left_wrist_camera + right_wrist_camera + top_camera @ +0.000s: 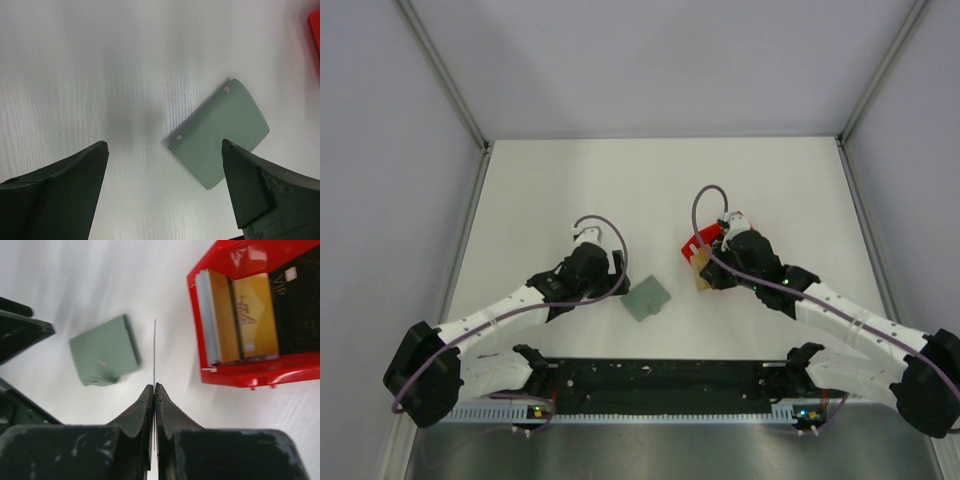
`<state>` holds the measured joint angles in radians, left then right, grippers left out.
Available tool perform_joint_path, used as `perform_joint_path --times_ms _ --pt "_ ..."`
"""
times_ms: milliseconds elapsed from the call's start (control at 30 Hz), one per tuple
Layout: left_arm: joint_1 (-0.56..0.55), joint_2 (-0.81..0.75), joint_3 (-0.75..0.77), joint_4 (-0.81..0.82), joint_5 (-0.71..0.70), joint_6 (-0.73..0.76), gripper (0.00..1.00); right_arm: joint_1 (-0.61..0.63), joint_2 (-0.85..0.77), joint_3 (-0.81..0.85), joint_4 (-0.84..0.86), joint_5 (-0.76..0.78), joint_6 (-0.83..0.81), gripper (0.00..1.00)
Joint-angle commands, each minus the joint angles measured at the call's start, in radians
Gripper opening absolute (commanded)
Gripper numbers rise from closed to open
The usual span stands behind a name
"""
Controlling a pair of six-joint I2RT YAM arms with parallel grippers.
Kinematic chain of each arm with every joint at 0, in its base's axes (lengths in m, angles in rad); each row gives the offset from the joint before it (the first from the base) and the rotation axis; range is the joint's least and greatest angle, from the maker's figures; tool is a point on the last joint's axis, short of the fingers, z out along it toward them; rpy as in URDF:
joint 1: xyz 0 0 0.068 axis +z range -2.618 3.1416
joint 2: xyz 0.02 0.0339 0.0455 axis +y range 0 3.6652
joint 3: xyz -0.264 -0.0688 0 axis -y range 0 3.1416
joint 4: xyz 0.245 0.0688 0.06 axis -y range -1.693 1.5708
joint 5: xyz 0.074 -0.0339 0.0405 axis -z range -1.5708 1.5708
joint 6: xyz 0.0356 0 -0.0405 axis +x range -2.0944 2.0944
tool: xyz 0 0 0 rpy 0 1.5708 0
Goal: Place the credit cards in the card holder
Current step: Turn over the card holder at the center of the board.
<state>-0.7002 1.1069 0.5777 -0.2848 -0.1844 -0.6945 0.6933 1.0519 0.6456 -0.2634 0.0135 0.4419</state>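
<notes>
The card holder (pixel 647 297) is a flat grey-green wallet lying closed on the white table between the arms; it also shows in the left wrist view (pixel 220 135) and the right wrist view (pixel 102 356). My left gripper (pixel 165 145) hangs open just left of it, with nothing between its fingers. My right gripper (pixel 154 386) is shut on one thin credit card (pixel 154 350), seen edge-on and sticking out past the fingertips above the table. From above this card looks tan (pixel 703 275). More credit cards (pixel 252 315), tan and dark, lie in a red bin.
The red plastic bin (pixel 240 377) stands just right of the held card, partly under my right wrist in the top view (pixel 692 247). Grey walls enclose the white table on three sides. The arm bases and a black rail run along the near edge.
</notes>
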Motion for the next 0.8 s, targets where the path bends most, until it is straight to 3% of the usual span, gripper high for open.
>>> perform_joint_path --times_ms 0,200,433,767 --pt "0.002 0.008 0.011 -0.008 -0.076 -0.020 0.98 0.089 -0.036 -0.052 0.154 0.021 0.292 0.00" --pt "0.005 -0.038 0.014 -0.120 -0.228 -0.108 0.98 0.256 0.110 -0.011 0.243 0.218 0.506 0.00" --pt "0.019 -0.108 -0.016 -0.155 -0.263 -0.126 0.98 0.451 0.333 0.152 0.251 0.405 0.649 0.00" --pt "0.024 -0.136 -0.038 -0.159 -0.242 -0.117 0.98 0.509 0.459 0.250 0.167 0.479 0.719 0.00"
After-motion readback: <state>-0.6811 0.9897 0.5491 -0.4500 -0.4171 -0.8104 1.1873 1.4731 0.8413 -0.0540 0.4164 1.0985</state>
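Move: The card holder lies flat on the board about 15 cm to the right hand's left, roughly level with it in reach and some 11 cm below; that hand already pinches a yellow card. The red box sits about 12 cm ahead of the right hand, 5 cm to its right and 10 cm lower. From the empty left hand the card holder is about 7 cm to the right, level in reach and some 7 cm below. To the card holder the right hand carries the pinched yellow card, sweeping some 15 cm left and about 4 cm back, away from the red box, dipping on the way and rising again, its left side rolling up while it turns slightly clockwise. The left hand, fingers still wide open, clears away about 5 cm to the left, turning some 15 degrees counter-clockwise. ##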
